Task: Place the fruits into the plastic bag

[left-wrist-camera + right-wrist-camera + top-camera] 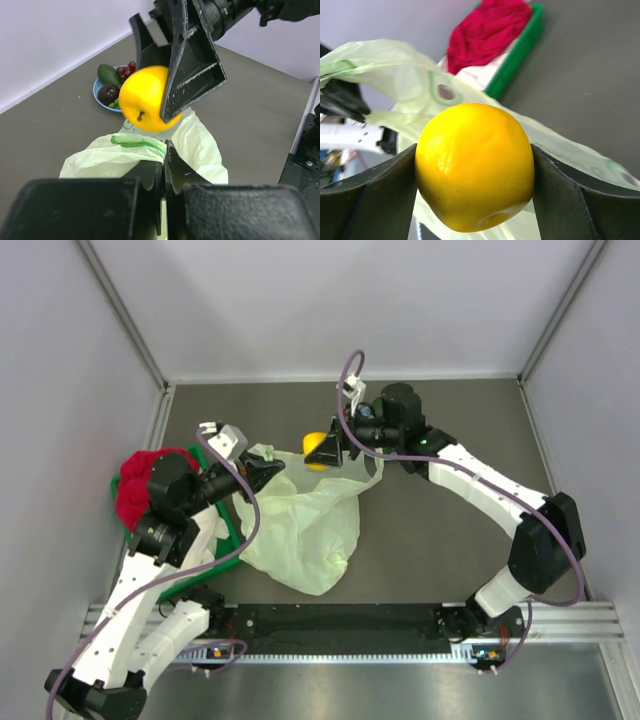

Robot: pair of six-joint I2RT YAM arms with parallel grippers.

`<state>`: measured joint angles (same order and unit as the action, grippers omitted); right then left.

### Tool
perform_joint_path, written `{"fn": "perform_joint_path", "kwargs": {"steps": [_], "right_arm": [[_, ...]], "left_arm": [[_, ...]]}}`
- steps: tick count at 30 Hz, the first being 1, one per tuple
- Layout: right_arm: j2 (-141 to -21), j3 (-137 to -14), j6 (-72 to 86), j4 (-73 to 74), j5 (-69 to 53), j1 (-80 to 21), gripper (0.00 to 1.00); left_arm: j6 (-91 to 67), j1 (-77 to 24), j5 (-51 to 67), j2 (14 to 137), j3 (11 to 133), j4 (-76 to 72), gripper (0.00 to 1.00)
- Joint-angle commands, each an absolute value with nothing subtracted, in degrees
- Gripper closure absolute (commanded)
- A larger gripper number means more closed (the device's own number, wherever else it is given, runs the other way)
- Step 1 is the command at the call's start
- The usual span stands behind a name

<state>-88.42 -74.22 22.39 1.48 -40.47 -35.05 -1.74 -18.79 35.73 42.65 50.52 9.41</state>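
A round orange-yellow apple [475, 165] hangs in the air above the mouth of the plastic bag [300, 530], with my right gripper [328, 450] shut on its two sides. My left gripper [164, 155] is shut on the bag's upper edge and holds it up; the pale yellow-green bag [110, 155] spreads out below it on the table. In the left wrist view, behind the apple [145, 97], the other fruits lie together: a green avocado-like fruit [109, 75], a dark red grape bunch [128, 67] and a small dark fruit [108, 93].
The remaining fruits sit on a round blue plate [95, 89] at the back of the table. A red cloth [140, 480] lies on a green tray [228, 530] at the left, next to my left arm. Grey walls close in both sides and the back.
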Motion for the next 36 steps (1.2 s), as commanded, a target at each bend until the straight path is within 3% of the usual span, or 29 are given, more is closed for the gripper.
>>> {"fn": "perform_joint_path", "kwargs": {"steps": [1, 11, 19, 22, 28, 36], "right_arm": [[-91.05, -75.15, 25.31, -6.76, -49.39, -37.35, 0.47], [-100.28, -78.22, 27.25, -9.4, -54.58, -41.66, 0.5], [-108.27, -81.03, 32.43, -12.66, -47.21, -42.45, 0.5], [-111.44, -84.45, 32.35, -7.4, -43.08, -42.36, 0.5], [-111.54, -84.82, 27.61, 6.39, -36.4, -42.63, 0.52], [-102.93, -74.1, 20.57, 18.27, -23.65, -45.26, 0.52]], "left_arm": [[-1.32, -18.54, 39.02, 42.63, 50.45, 5.89, 1.0], [-0.88, -18.54, 41.22, 43.15, 50.63, 6.15, 1.0], [-3.43, -18.54, 51.41, 46.75, 51.24, 4.57, 1.0], [-3.69, -18.63, 52.73, 47.29, 51.5, 4.57, 1.0], [-2.2, -18.54, 48.36, 45.53, 50.98, 4.92, 1.0], [-0.44, -18.54, 35.43, 40.88, 49.04, 3.6, 1.0]]}}
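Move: The orange is already in the right hand's fingers. The bag's open mouth lies about 10 cm below that hand, some 2 cm back and 3 cm to its left. The left fingers, pinching the rim, are roughly 10 cm left and 4 cm back; the loose right handle is about 12 cm right, 4 cm back and 8 cm lower. The fruit bowl sits some 20 cm ahead, 17 cm right. From the left hand the mouth lies about 8 cm right, 2 cm ahead, 13 cm below. Down and left over the bag's mouth, drawing back about 4 cm at first and then coming forward again, the right hand carries the gripped orange. It then drops steeper into the bag, edging back rightward, some 18 cm lower in all, its fingers tipping downward. The left hand keeps pinching the rim, giving a few centimetres back and right with a short dip before partly returning. ##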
